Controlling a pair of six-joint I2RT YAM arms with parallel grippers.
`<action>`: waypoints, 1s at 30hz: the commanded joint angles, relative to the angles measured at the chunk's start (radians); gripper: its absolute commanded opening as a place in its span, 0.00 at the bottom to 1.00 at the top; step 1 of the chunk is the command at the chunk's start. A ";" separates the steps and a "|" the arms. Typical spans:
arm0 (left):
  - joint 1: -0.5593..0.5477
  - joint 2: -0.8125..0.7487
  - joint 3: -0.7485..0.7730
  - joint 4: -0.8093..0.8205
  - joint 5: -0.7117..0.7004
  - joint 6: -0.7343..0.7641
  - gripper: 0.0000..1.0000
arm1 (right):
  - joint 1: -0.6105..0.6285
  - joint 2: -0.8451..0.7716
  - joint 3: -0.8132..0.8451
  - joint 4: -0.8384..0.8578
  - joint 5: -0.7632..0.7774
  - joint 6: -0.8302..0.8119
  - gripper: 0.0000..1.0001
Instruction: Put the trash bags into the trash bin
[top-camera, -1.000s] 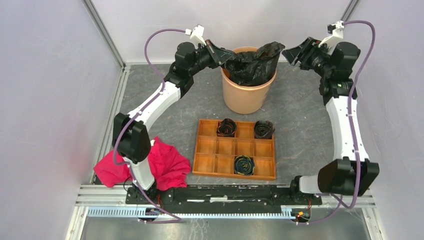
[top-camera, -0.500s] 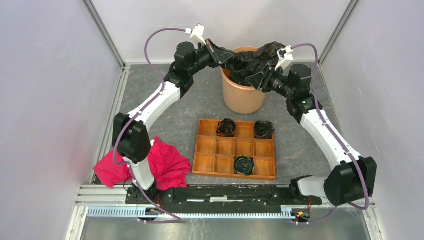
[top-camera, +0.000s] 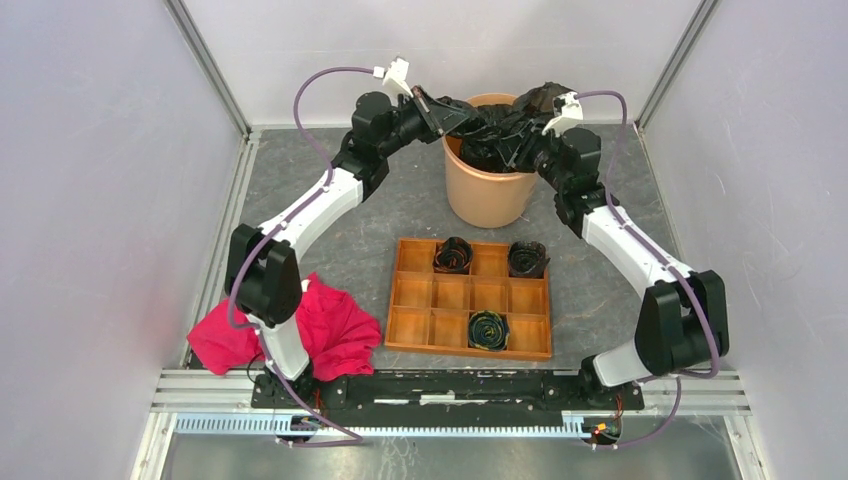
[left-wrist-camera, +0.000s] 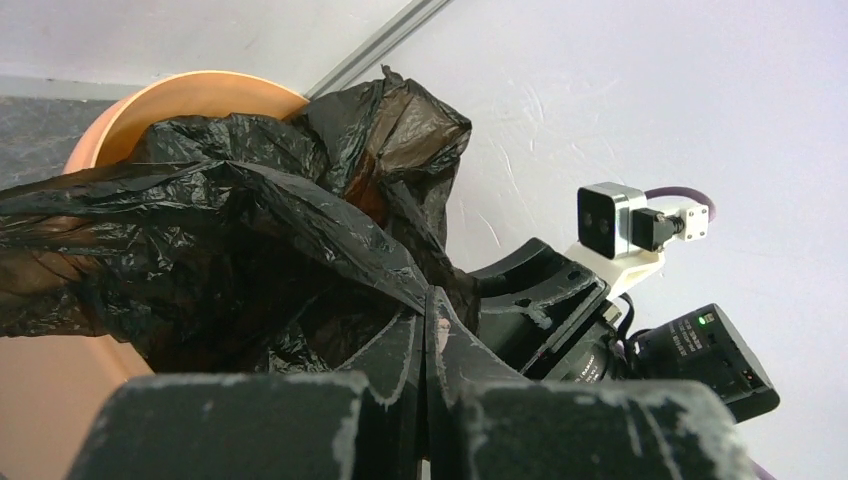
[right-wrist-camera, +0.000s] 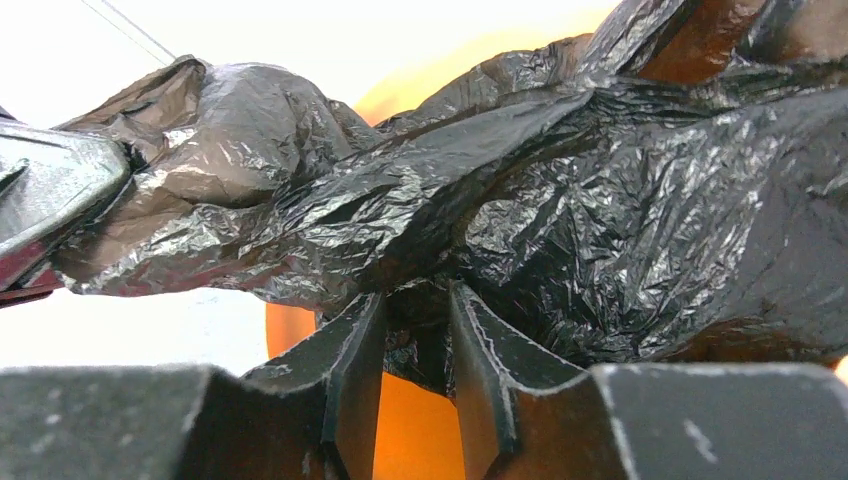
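The black, wrinkly trash bag (top-camera: 505, 125) lies bunched across the mouth of the round orange trash bin (top-camera: 487, 195) and sticks up above its rim. My left gripper (top-camera: 445, 112) is at the bin's left rim, shut on a stretched edge of the bag (left-wrist-camera: 230, 230), jaws pressed together (left-wrist-camera: 428, 300). My right gripper (top-camera: 522, 140) reaches in from the right rim. In the right wrist view its jaws (right-wrist-camera: 418, 295) stand narrowly apart with the bag (right-wrist-camera: 560, 180) loose beyond the tips. The bin's orange wall (right-wrist-camera: 420, 420) shows below them.
A wooden compartment tray (top-camera: 405, 325) lies in front of the bin and holds three dark rolls (top-camera: 453, 255). A red cloth (top-camera: 335, 325) lies by the left arm's base. Enclosure walls stand behind and to both sides of the bin.
My right arm has swung left from beside the bin onto the bag, and its jaws have narrowed. The left gripper has kept its grip and barely moved.
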 joint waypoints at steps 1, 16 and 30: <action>-0.004 -0.027 -0.015 0.064 0.053 -0.042 0.02 | 0.004 -0.037 0.058 -0.087 0.100 -0.130 0.39; -0.035 -0.146 -0.213 0.149 0.029 -0.072 0.02 | 0.014 -0.093 0.428 -0.603 0.304 -0.310 0.80; -0.085 -0.217 -0.354 0.150 0.012 -0.062 0.02 | 0.201 0.192 0.786 -0.954 0.698 -0.417 0.88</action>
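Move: The black trash bag is bunched over the bin mouth, its middle roughly 3 cm ahead of the right hand and 3 cm to its left, about level. The bin mouth's centre lies about 2 cm ahead, 3 cm left and 3 cm below; the bag's raised right flap is some 6 cm ahead and 6 cm right. From the left hand, which already pinches the bag's edge, the near-left bin rim is about 6 cm back, straight below sideways, 9 cm lower. Up and out in an arc, the right hand first climbs about 13 cm while backing off and going right of the bag, then turns forward, left and down above the bin's mouth, spreading its fingers wide and rolling some 35 degrees, left side down. Meanwhile the left hand keeps its pinch and draws the bag's edge back and lower towards the near-left rim. ##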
